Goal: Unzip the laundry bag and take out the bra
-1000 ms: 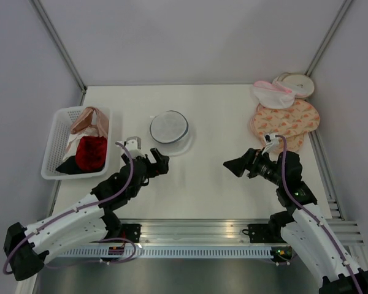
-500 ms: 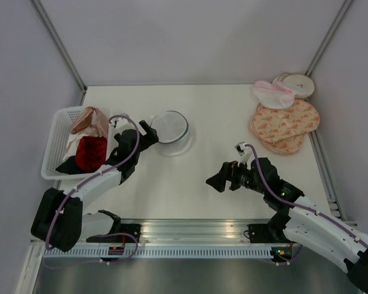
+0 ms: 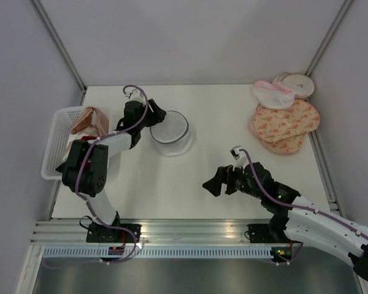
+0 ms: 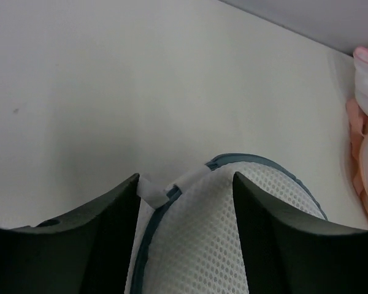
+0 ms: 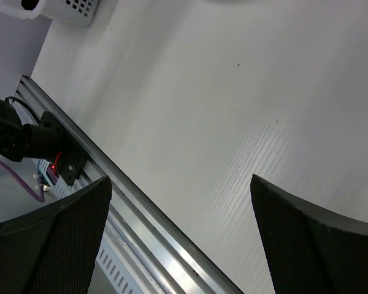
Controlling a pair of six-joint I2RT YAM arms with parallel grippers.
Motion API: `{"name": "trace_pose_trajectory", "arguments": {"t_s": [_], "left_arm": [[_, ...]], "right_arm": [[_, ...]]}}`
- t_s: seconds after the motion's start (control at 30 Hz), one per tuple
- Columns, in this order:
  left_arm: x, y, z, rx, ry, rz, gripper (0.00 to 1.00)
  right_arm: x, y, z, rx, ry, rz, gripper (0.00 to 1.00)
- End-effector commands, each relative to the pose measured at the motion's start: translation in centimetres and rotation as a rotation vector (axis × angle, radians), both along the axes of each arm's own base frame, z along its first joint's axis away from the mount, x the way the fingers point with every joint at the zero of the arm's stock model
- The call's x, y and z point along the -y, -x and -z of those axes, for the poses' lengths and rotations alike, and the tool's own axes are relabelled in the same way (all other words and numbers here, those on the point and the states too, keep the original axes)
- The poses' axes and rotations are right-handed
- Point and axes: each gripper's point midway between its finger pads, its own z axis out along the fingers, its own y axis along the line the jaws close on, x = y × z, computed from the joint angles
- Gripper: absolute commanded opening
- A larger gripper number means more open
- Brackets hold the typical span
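Observation:
The laundry bag (image 3: 170,130), a round white mesh drum with a dark rim, stands left of the table's middle. My left gripper (image 3: 154,116) is at its upper left edge. In the left wrist view the bag's mesh (image 4: 233,233) and a white tab (image 4: 148,190) on its blue-grey rim lie between the fingers of my left gripper (image 4: 185,177), whose jaws stand apart; the left finger touches the tab. My right gripper (image 3: 210,187) hovers open over bare table near the front, and in its own view the right gripper (image 5: 179,180) holds nothing. The bra is hidden.
A white basket (image 3: 55,147) with a peach strappy garment (image 3: 89,120) sits at the left edge, partly behind my left arm. Flat peach patterned rounds (image 3: 285,125) and a pink-trimmed mesh pouch (image 3: 273,95) lie at the back right. A metal rail (image 3: 190,229) runs along the front.
My left arm has swung back from beside the bag to its rim, and its jaws have narrowed. My right gripper has moved left and toward the front, still open.

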Motion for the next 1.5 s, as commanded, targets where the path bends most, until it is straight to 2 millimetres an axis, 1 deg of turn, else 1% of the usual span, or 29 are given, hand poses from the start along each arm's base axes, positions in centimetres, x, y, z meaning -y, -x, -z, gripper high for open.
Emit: {"name": "trace_pose_trajectory", "arguments": {"t_s": [0.0,0.03,0.07,0.13,0.17,0.27,0.37,0.4,0.43,0.53,0.57,0.67,0.7,0.73,0.77,0.8,0.83,0.87,0.9,0.93,0.97,1.0,1.03,1.07,1.1,1.23,1.3,1.37,1.47], "left_arm": [[3.3,0.0,-1.3,0.016,0.017,0.281,0.64],[4.3,0.7,-1.0,-0.007,0.041,0.365,0.61],[4.0,1.0,0.0,-0.055,0.051,0.386,0.59],[5.1,1.9,-0.4,-0.072,0.094,0.503,0.57],[5.2,2.6,0.7,-0.132,0.104,0.529,0.57],[6.3,3.5,0.3,-0.166,0.128,0.636,0.51],[6.7,4.3,0.6,-0.213,0.170,0.661,0.22],[6.7,4.8,0.8,-0.228,0.178,0.665,0.08],[6.7,5.1,0.7,-0.238,0.193,0.662,0.03],[7.2,7.1,0.4,-0.231,0.193,0.681,0.02],[7.5,8.2,0.9,-0.249,0.189,0.680,0.02],[8.1,9.1,-0.6,-0.219,0.199,0.605,0.02],[8.1,10.6,0.8,-0.278,0.239,0.551,0.02],[8.0,10.3,-1.2,-0.187,0.228,0.494,0.02],[9.2,11.5,-1.2,-0.187,0.225,0.482,0.02],[8.4,12.0,0.3,-0.215,0.223,0.342,0.02],[8.6,12.7,0.1,-0.201,0.223,0.297,0.02],[10.0,14.4,-2.1,-0.140,0.242,0.291,0.02],[9.7,16.0,-0.9,-0.182,0.283,0.199,0.02],[8.1,15.4,-1.1,-0.120,0.265,0.031,0.02],[9.0,18.0,-2.0,-0.087,0.279,0.027,0.02],[6.9,17.6,-2.5,-0.038,0.299,-0.163,0.02],[6.4,18.3,-2.9,-0.017,0.315,-0.219,0.02],[6.4,20.0,-2.5,-0.026,0.308,-0.242,0.02],[5.0,20.1,-2.6,-0.026,0.384,-0.361,0.02],[3.9,21.7,-1.4,-0.070,0.539,-0.480,0.02],[4.2,22.4,-1.4,-0.042,0.561,-0.495,0.02],[5.0,23.1,-1.8,-0.017,0.562,-0.484,0.02],[5.6,23.7,-1.8,-0.003,0.581,-0.482,0.02]], "right_arm": [[0.1,-0.6,-0.8,0.020,-0.018,0.035,0.98],[0.0,-0.6,-0.8,0.019,-0.020,0.035,0.98],[0.0,-0.6,-0.8,0.017,-0.020,0.037,0.98],[0.0,-0.5,-0.5,0.012,-0.018,0.037,0.98],[0.0,-0.5,-0.5,0.011,-0.019,0.037,0.98],[0.1,-0.6,-0.4,0.007,-0.021,0.048,0.98],[0.0,-0.6,-0.5,0.006,-0.024,0.052,0.98],[0.1,-0.7,-0.6,0.008,-0.025,0.055,0.98],[0.1,-0.7,-0.6,0.008,-0.025,0.058,0.98],[0.1,-0.8,-1.0,0.012,-0.029,0.060,0.98],[0.1,-0.8,-1.1,0.015,-0.027,0.062,0.98],[0.4,-1.3,-1.1,0.020,-0.008,0.090,0.98],[0.6,-1.8,-1.2,0.024,0.002,0.116,0.98],[0.7,-1.9,-1.3,0.025,0.008,0.122,0.98],[0.7,-2.2,-1.2,0.024,0.017,0.133,0.98],[0.9,-2.4,-0.9,0.018,0.034,0.151,0.98],[0.9,-2.6,-1.2,0.019,0.037,0.159,0.98],[0.9,-2.7,-0.9,0.013,0.049,0.164,0.98],[1.0,-2.8,-0.7,0.001,0.065,0.176,0.98],[1.1,-3.1,-1.1,0.008,0.066,0.194,0.98],[1.0,-3.2,-0.9,0.001,0.077,0.197,0.98],[0.9,-3.3,-1.1,-0.009,0.070,0.209,0.98],[0.8,-3.2,-1.2,-0.013,0.062,0.210,0.98],[0.8,-3.2,-1.3,-0.017,0.054,0.217,0.98],[0.6,-3.1,-1.5,-0.041,0.024,0.237,0.98],[0.9,-3.1,-2.3,-0.090,-0.089,0.319,0.98],[1.0,-2.9,-2.0,-0.141,-0.146,0.358,0.98],[0.4,-2.3,-2.7,-0.200,-0.254,0.357,0.98],[-0.5,-1.5,-2.4,-0.292,-0.374,0.345,0.98]]}}
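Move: Right between the left hand's half-open fingers is the white tab on the laundry bag's zip rim, about 1 cm ahead and 1 cm to the right, nearly level. The bag's middle lies roughly 4 cm back, 6 cm right and 6 cm below; the white basket is some 32 cm left, 9 cm back and 9 cm down. From the right hand the tab is about 31 cm ahead and 22 cm left, slightly lower. Swinging about 6 cm right and a little back while turning clockwise some 35 degrees, the left hand shuts its fingers on the tab, then drags the bag back about 20 cm towards the waiting right hand, bearing right, then back left, its left side rolling down as it turns back counter-clockwise. The right hand, fingers open, shifts some 3 cm forward and up and twists about 25 degrees. ##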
